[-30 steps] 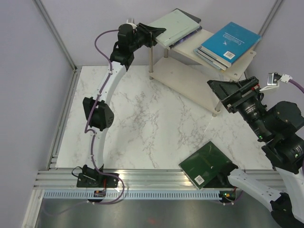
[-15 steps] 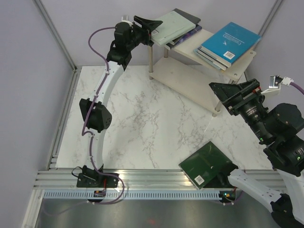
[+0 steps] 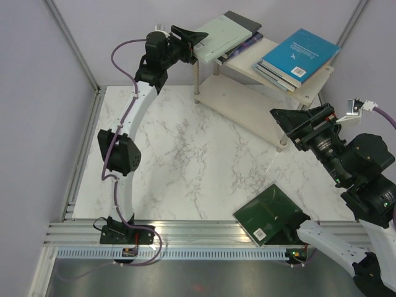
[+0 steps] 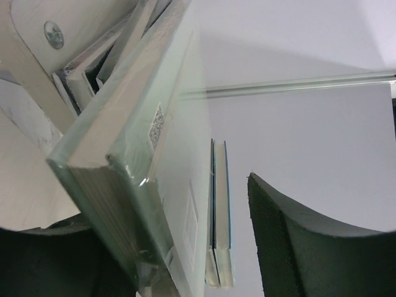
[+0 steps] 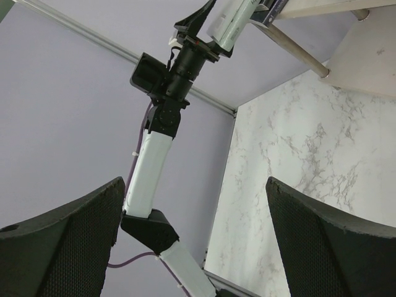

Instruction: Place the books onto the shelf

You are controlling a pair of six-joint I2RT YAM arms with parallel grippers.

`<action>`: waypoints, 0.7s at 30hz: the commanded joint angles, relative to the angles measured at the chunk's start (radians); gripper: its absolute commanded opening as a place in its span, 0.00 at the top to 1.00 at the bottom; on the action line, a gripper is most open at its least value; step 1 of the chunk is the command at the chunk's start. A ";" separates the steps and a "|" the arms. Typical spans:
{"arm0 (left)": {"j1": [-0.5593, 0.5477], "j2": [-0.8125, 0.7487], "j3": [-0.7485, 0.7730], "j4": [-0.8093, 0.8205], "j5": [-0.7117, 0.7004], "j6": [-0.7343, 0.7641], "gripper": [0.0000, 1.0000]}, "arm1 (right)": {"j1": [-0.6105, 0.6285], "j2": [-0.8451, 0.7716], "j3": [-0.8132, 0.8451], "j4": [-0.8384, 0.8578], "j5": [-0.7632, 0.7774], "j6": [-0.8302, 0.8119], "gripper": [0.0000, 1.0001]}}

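Note:
A pale mint book [image 3: 226,31] lies on top of darker books on the left end of the shelf's top board [image 3: 244,62]. My left gripper [image 3: 198,38] is open, its jaws standing either side of that book's left edge. In the left wrist view the mint book [image 4: 142,179] fills the gap beside the left finger. A cyan book [image 3: 301,52] tops a second stack at the right end. A dark green book [image 3: 269,215] lies at the table's near edge. My right gripper [image 3: 303,124] hangs open and empty above the table, right of the shelf.
The shelf's lower board [image 3: 241,102] sits on the marble table [image 3: 185,154]. Thin metal legs [image 3: 197,77] carry the top board. Grey walls with metal rails close in the left side and the back. The right wrist view shows the left arm [image 5: 151,167] reaching up to the shelf.
My left gripper has opened and let go of the mint book, which now rests on the stack. The left arm has drawn slightly back to the left. The right arm has hardly moved.

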 commanded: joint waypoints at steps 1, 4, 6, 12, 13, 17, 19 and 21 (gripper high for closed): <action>0.011 -0.094 -0.015 0.052 0.011 0.045 0.36 | -0.001 -0.006 -0.014 0.006 0.005 0.000 0.02; 0.013 -0.098 -0.021 0.052 0.028 0.047 0.37 | 0.001 -0.010 -0.022 0.003 0.005 0.000 0.02; 0.013 -0.106 -0.026 0.054 0.037 0.050 0.37 | -0.001 -0.013 -0.025 0.003 0.002 0.000 0.02; 0.018 -0.140 -0.059 0.055 0.051 0.056 0.37 | -0.001 -0.021 -0.037 0.004 0.002 0.003 0.02; 0.019 -0.146 -0.072 0.055 0.051 0.056 0.37 | 0.001 -0.021 -0.040 0.001 0.002 0.003 0.02; 0.024 -0.167 -0.107 0.055 0.057 0.057 0.38 | -0.001 -0.021 -0.042 0.003 0.001 0.001 0.02; 0.024 -0.180 -0.121 0.055 0.063 0.065 0.66 | 0.001 -0.021 -0.045 0.001 -0.001 0.001 0.02; 0.024 -0.186 -0.127 0.055 0.060 0.068 0.91 | -0.001 -0.021 -0.046 0.003 -0.001 0.001 0.02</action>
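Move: The left hand stands open around the near end of the pale green book, whose middle lies roughly 6 cm ahead and 9 cm to its right, about level. The dark book beneath it is centred some 8 cm ahead, 12 cm right and 4 cm lower; the blue book lies about 43 cm right and 6 cm back, about 2 cm lower. From the right hand the pale green book is some 42 cm ahead, 24 cm left and 5 cm lower. Left hand eases back about 2 cm, slightly left, then closes and pinches the pale green book's near end. ##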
